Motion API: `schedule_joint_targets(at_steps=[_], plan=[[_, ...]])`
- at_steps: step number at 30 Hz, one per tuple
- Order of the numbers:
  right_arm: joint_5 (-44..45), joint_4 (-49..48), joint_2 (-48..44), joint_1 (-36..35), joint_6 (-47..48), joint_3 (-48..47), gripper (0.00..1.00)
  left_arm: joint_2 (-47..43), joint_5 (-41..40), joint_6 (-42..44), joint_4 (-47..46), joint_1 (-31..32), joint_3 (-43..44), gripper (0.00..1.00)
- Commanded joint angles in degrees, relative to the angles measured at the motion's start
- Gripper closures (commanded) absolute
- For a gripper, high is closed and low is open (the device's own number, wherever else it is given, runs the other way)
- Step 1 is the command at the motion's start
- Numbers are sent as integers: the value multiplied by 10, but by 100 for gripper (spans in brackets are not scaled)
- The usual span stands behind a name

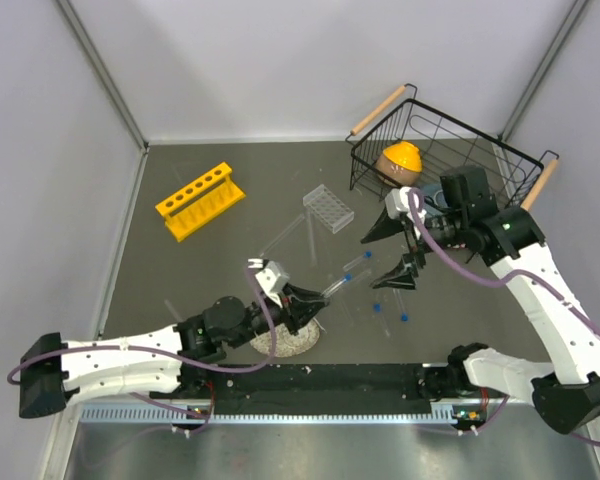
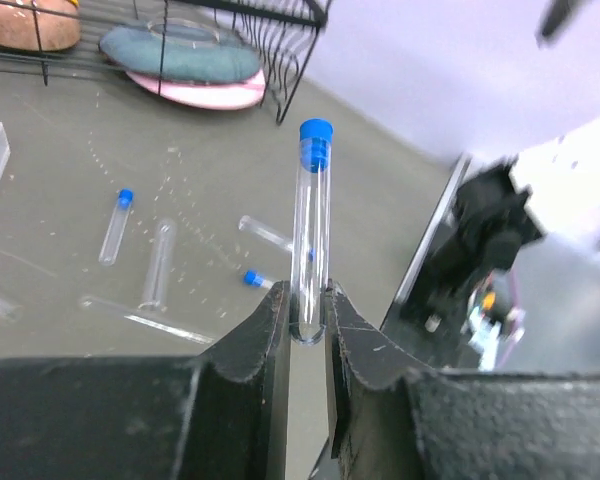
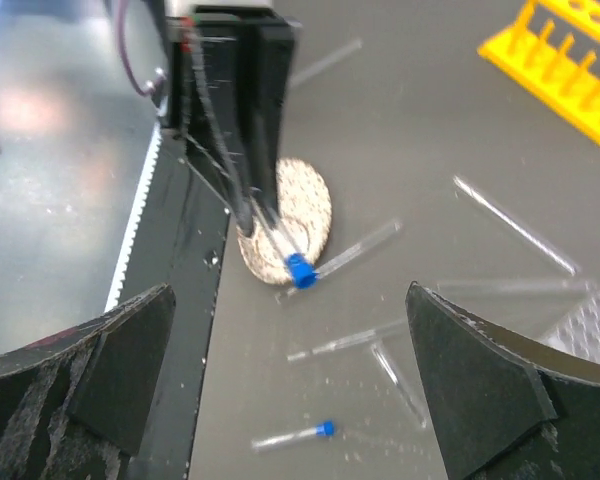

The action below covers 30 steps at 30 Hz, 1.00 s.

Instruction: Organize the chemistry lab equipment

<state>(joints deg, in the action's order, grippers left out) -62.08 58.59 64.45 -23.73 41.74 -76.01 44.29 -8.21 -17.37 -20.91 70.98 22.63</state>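
Observation:
My left gripper [image 2: 308,320] is shut on the round bottom end of a clear blue-capped vial [image 2: 312,230], which sticks straight out beyond the fingertips. From above, the left gripper [image 1: 305,305] hovers over the table's front middle with this vial [image 1: 332,288]. My right gripper [image 1: 392,252] hangs open just right of it, with nothing between its fingers [image 3: 490,390]. Its view looks down on the held vial's cap [image 3: 299,270]. Loose vials [image 2: 115,225] and thin test tubes [image 2: 158,265] lie on the table. The yellow rack [image 1: 200,200] stands at back left, the clear rack [image 1: 328,207] near the middle.
A black wire basket [image 1: 450,150] with dishes sits at the back right, close behind the right arm. A round speckled disc [image 1: 285,342] lies under the left gripper near the front edge. Grey walls close in the table's sides and back.

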Motion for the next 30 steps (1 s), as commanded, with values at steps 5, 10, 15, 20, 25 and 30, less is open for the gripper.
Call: schedule_joint_targets(at_steps=[5, 10, 15, 20, 25, 30], plan=[[-154, -149, -17, 2, -44, 74, 1, 14, -107, -255, -359, 0, -82, 100], [-119, -364, -19, 1, -315, 146, 2, 42, -101, -288, -457, 0, -98, 100], [-125, -711, -15, -4, -653, 239, 5, 84, -79, -300, -486, 0, -80, 100], [-114, -787, -3, -18, -752, 245, 9, 116, -88, -314, -513, 0, -78, 100], [-95, -800, 10, -28, -794, 240, 19, 133, -91, -316, -513, 0, -68, 100], [-88, -798, 21, -45, -807, 243, 40, 150, -94, -314, -508, 0, -60, 100]])
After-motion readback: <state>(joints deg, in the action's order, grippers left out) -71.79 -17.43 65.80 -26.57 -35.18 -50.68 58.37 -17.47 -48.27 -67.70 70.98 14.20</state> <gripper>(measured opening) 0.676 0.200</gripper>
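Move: The blue cap of the test tube pinched in the left hand is what the open right hand goes for: some 5 cm left, 2 cm back and 7 cm below it; from the left hand, about 3 cm ahead and 6 cm right, nearly level. Down on the table, a capped tube lies about 7 cm ahead of the right hand, and the clear rack some 19 cm ahead and 8 cm left of it. The speckled plate is 8 cm left and 3 cm back of the left hand. The held tube is raised about 7 cm and tipped cap-up, the left wrist rolling as its fingertips tilt upward and keep their grip. The right hand dips back briefly, then closes in leftward by some 5 cm, rolling and levelling its fingers towards the cap while they narrow from wide open to about two-thirds, not yet shut on it. ##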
